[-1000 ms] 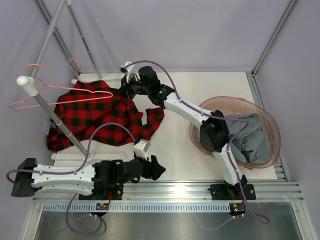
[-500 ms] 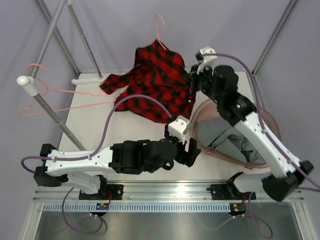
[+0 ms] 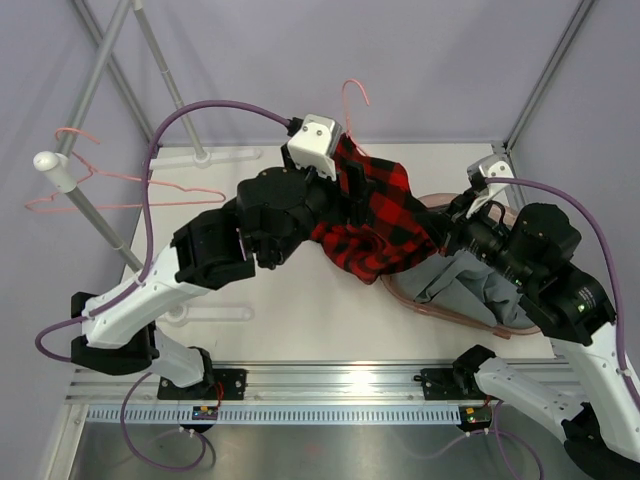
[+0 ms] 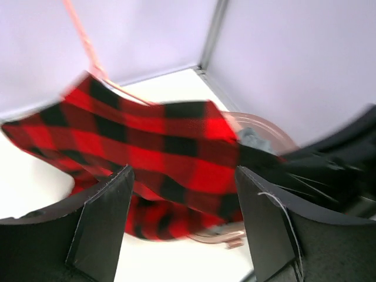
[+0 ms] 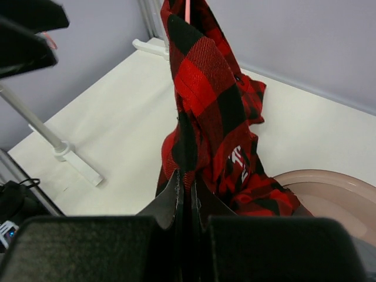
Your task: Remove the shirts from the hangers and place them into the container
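The red-and-black plaid shirt [image 3: 378, 222] hangs in the air on a pink hanger, whose hook [image 3: 352, 100] sticks up above it. The shirt's lower end droops by the left rim of the round pinkish container [image 3: 462, 316]. My right gripper [image 5: 187, 189] is shut on a fold of the plaid shirt [image 5: 202, 88]; from above it [image 3: 447, 232] is at the shirt's right edge. My left gripper [image 4: 183, 202] is open, with the plaid shirt [image 4: 158, 147] just ahead of its fingers and nothing gripped. It [image 3: 338, 196] is at the shirt's left side. The grey shirt [image 3: 478, 278] lies in the container.
A second pink hanger [image 3: 110, 195] hangs bare on the slanted grey rail [image 3: 100, 235] at the left. The rail's white foot [image 5: 76, 163] lies on the table. Frame posts stand at the back corners, and the walls are close on both sides.
My right gripper has lifted the plaid shirt and its hanger off the table's left side and carried them right, to the container's rim. My left arm rose from the near edge up to the shirt.
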Motion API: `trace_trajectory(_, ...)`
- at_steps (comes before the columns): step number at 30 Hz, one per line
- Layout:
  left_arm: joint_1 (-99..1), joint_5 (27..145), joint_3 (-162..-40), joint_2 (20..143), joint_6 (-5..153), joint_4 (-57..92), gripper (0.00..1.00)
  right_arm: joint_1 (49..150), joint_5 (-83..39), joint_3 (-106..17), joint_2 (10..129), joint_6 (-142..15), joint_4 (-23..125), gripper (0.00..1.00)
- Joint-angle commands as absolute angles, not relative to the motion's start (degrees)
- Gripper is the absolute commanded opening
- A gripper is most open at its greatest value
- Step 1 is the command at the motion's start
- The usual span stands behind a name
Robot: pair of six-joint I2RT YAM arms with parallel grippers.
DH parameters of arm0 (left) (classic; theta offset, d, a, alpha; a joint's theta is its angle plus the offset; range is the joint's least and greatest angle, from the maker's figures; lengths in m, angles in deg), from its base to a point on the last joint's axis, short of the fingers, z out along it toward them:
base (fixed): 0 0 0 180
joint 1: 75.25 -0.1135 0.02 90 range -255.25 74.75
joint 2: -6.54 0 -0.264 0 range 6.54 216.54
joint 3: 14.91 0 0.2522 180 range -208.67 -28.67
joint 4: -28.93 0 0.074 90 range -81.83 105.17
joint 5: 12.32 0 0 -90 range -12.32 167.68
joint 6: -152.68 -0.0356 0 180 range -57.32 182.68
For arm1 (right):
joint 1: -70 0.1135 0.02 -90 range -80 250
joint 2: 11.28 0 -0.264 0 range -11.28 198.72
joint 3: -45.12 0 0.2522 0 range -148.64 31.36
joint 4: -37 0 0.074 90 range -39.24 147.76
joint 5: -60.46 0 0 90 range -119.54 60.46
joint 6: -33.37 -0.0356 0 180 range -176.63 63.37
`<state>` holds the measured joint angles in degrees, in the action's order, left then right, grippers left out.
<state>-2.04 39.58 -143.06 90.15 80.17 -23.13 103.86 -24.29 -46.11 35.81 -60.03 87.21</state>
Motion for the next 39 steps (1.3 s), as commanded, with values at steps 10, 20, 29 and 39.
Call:
trace_trajectory(10, -11.2, 43.6, -135.5, 82.3, 70.4, -16.3, 0.73, 104.4, -13.0, -45.5, 33.3, -65.0, 86.4, 0.00)
trace_trajectory(20, -12.7, 46.7, -134.6, 85.0, 71.3, -14.8, 0.69, 104.4, -9.7, -47.6, 31.5, -65.2, 88.1, 0.00)
trace_trajectory(29, -13.6, 47.0, -132.5, 85.0, 71.9, -13.8, 0.47, 104.3, -9.0, -48.4, 29.9, -65.1, 88.9, 0.00)
trace_trajectory(39, -14.9, 48.1, -132.9, 85.5, 71.6, -12.8, 0.17, 104.4, -8.2, -49.3, 29.0, -64.7, 90.5, 0.00)
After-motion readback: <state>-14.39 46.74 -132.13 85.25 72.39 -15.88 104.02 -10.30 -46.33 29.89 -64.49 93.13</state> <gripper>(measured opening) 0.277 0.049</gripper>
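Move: The neck of the hanger in the red plaid shirt is some 8 cm straight ahead of the open left hand and about level with it. The shirt's body hangs about 4 cm ahead of that hand, 4 cm to its right and 12 cm lower. From the right hand, already pinching the shirt's shoulder, the hanger neck lies about 8 cm ahead, 13 cm left and 6 cm up. The container's middle is about 9 cm ahead of the right hand, 14 cm right and 38 cm down. Forward and left goes the left hand with fingers wide, to the hanger's neck under the hook, about 6 cm forward in all; it swings 6 cm left, comes back 2 cm and sinks 2 cm as the fingers close on the neck. Meanwhile the right hand, still pinching the shirt's shoulder, draws back some 6.5 cm, turning about 15 degrees counter-clockwise. ##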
